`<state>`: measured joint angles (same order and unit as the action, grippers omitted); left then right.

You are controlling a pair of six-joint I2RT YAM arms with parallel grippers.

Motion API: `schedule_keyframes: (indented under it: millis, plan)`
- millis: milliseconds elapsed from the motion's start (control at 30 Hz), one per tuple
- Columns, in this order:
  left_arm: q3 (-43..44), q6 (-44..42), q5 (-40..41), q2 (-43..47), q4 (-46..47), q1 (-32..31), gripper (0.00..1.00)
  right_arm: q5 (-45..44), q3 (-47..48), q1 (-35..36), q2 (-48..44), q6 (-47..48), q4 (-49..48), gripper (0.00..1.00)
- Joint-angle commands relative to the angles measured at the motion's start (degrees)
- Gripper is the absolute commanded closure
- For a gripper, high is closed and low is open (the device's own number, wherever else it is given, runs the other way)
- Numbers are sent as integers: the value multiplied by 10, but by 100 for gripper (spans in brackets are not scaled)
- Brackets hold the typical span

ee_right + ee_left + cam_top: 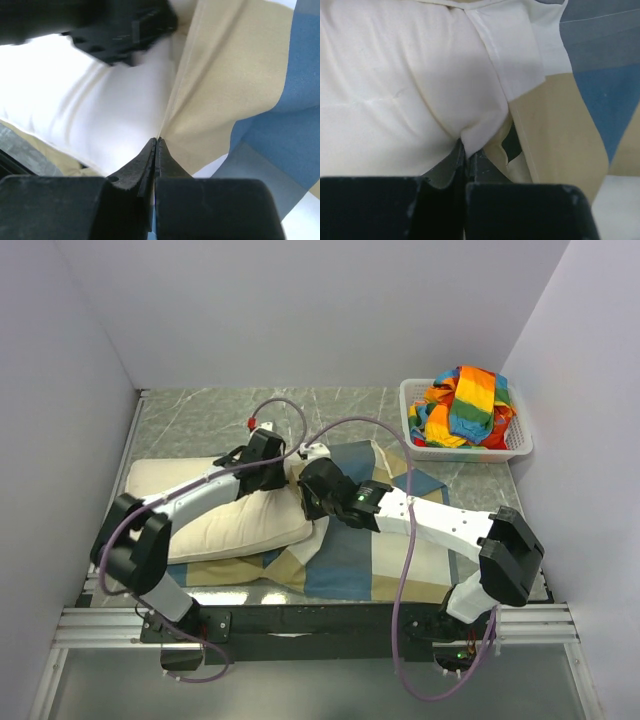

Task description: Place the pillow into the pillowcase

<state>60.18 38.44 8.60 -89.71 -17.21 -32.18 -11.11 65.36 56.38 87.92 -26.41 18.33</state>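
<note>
The cream-white pillow lies at the left, its right end over the blue, tan and off-white pillowcase, which is spread flat at the centre. My left gripper is at the pillow's right end, and in the left wrist view it is shut on a pinch of the pillow, with the pillowcase beside it. My right gripper sits close by. In the right wrist view it is shut on the tan edge of the pillowcase, right against the pillow.
A white basket holding a rainbow-striped cloth stands at the back right. White walls close in the left, back and right. The grey marbled tabletop shows behind the pillow. The two grippers are nearly touching.
</note>
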Motion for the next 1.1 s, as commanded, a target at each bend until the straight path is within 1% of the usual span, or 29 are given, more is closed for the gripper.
schedule_keyframes:
  millis: [0, 133, 367, 500, 567, 733, 800, 833, 933, 1000, 1067]
  plan:
    - [1, 24, -16, -38, 123, 0, 99, 33, 17, 7, -29, 17, 13, 100]
    - [-45, 33, 19, -39, 153, 0, 99, 60, 27, 7, -50, 22, 29, 100]
    - [-60, 43, 33, -83, 168, -1, 99, 108, 53, 5, -81, 25, 56, 100]
    - [-63, 50, 41, -97, 168, -1, 99, 108, 71, 5, -91, 27, 72, 100]
    - [-65, 54, 43, -100, 187, -1, 99, 106, 83, 3, -93, 28, 80, 100]
    - [-74, 62, 46, -93, 187, -11, 99, 98, 106, -14, -81, 22, 93, 100]
    - [-88, 68, 38, -72, 189, -24, 99, 94, 106, -23, -75, 19, 91, 100]
    - [-92, 74, 34, -63, 188, -31, 99, 102, 101, -40, -70, 14, 81, 100]
    - [-108, 116, 27, -16, 175, -69, 99, 120, 88, -76, -31, 6, 61, 100]
    - [-136, 168, 13, 26, 184, -94, 99, 109, 81, -86, -7, 3, 45, 100]
    - [-151, 204, 18, 60, 183, -109, 85, 98, 72, -98, 11, -4, 37, 100]
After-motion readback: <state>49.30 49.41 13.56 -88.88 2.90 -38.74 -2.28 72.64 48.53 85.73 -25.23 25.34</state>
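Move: Just right of the left hand, which already pinches the pillow's leading corner, gapes the pillowcase mouth, about 6 cm to the right, 4 cm back and 2 cm lower. The pillow's middle lies some 16 cm left and 5 cm back, 5 cm lower. The right hand holds the mouth's tan rim; from it the pinched corner is about 9 cm ahead, 7 cm left and 4 cm lower, and the case's body lies roughly 16 cm right, 4 cm back, 11 cm lower. Hoisting the tan rim about 6.5 cm with closed fingers, the right hand then carries it forward and somewhat right, sinking a little, towards the pillow corner. The left hand keeps its pinch and feeds the corner rightward into the mouth, about 4 cm in all, first dipping and edging forward, then easing up and back while rolling some 10 degrees, left side down. ##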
